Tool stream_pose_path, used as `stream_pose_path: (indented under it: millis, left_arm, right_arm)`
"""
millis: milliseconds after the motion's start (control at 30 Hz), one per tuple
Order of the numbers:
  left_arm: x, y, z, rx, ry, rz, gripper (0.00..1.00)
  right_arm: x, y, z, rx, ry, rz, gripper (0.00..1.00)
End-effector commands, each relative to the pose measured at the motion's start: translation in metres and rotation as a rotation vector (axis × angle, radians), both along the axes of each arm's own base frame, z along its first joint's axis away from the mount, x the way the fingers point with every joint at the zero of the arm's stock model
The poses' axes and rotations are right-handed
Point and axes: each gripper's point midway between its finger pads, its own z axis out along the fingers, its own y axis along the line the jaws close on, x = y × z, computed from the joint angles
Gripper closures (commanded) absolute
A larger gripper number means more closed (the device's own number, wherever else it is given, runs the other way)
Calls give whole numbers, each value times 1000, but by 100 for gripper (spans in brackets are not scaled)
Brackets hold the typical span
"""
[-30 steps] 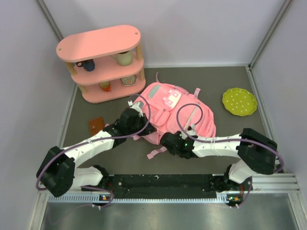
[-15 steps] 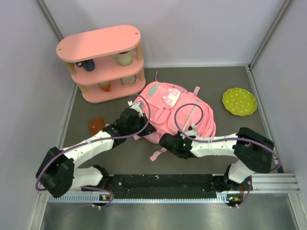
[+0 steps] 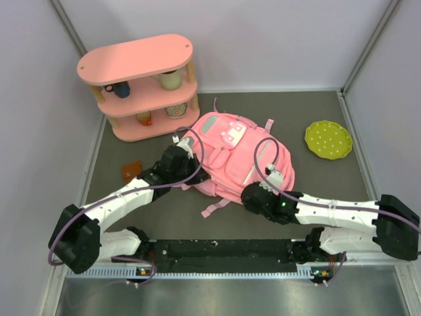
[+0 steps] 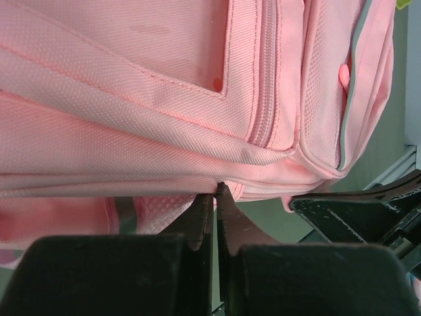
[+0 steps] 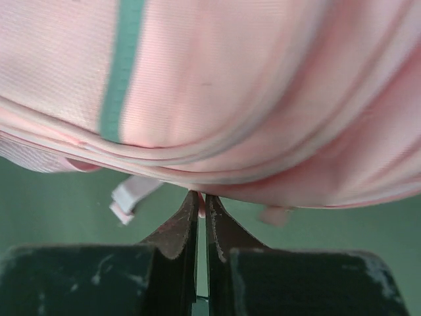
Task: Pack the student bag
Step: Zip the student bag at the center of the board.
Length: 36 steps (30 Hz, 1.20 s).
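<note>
The student bag (image 3: 240,155), a soft pink backpack with front pockets and a white-and-pink patch, lies on the dark table in the top view. At its left edge my left gripper (image 3: 191,174) is shut, its tips (image 4: 216,189) pinching the bag's lower seam (image 4: 164,164). My right gripper (image 3: 253,195) sits at the bag's near edge, also shut. A thin pink tab from the bag's underside (image 5: 263,131) shows between its tips (image 5: 201,199). A loose pink strap (image 3: 214,209) trails toward the arm bases.
A pink oval three-tier shelf (image 3: 138,62) holding cups stands at the back left. A green dotted plate (image 3: 328,139) lies at the right. A small orange-brown flat item (image 3: 131,172) lies left of the left arm. Walls close in on three sides.
The right gripper closed on the bag's near edge and slid right, its arm stretching out low. The bag's near edge shifted with it. The left gripper stayed shut, barely moving.
</note>
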Motion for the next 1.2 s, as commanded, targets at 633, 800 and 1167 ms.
stream_pose_path:
  millis: [633, 800, 1167]
  left_arm:
    - [21, 11, 36, -58, -120, 13, 100]
    - [18, 11, 33, -63, -111, 7, 100]
    - [14, 11, 28, -65, -98, 2, 100]
  right_arm:
    - [-16, -18, -35, -109, 14, 165, 77]
    - [-5, -11, -30, -111, -16, 131, 64]
    - [-5, 6, -12, 8, -40, 147, 61]
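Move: My right hand is already shut on the zipper pull at the bag's near edge. The bag's right corner, where the zip runs to, lies about 11 cm to its right, nearly level and a little below. The pinched left part of the bag edge is some 10 cm left and 7 cm farther out, and the loose strap about 9 cm left, 3 cm back and 6 cm down. From my left hand, that right corner lies some 20 cm right and 7 cm back. With my right hand I keep the zipper pull pinched and drag it about 3 cm right and 2 cm back along the bag's near edge. Then I ease back left a little, sink some 3 cm, turn the wrist about 10 degrees counter-clockwise and open the fingers part-way around the pull. My left hand keeps its pinch on the bag edge, first shifting slightly left. ##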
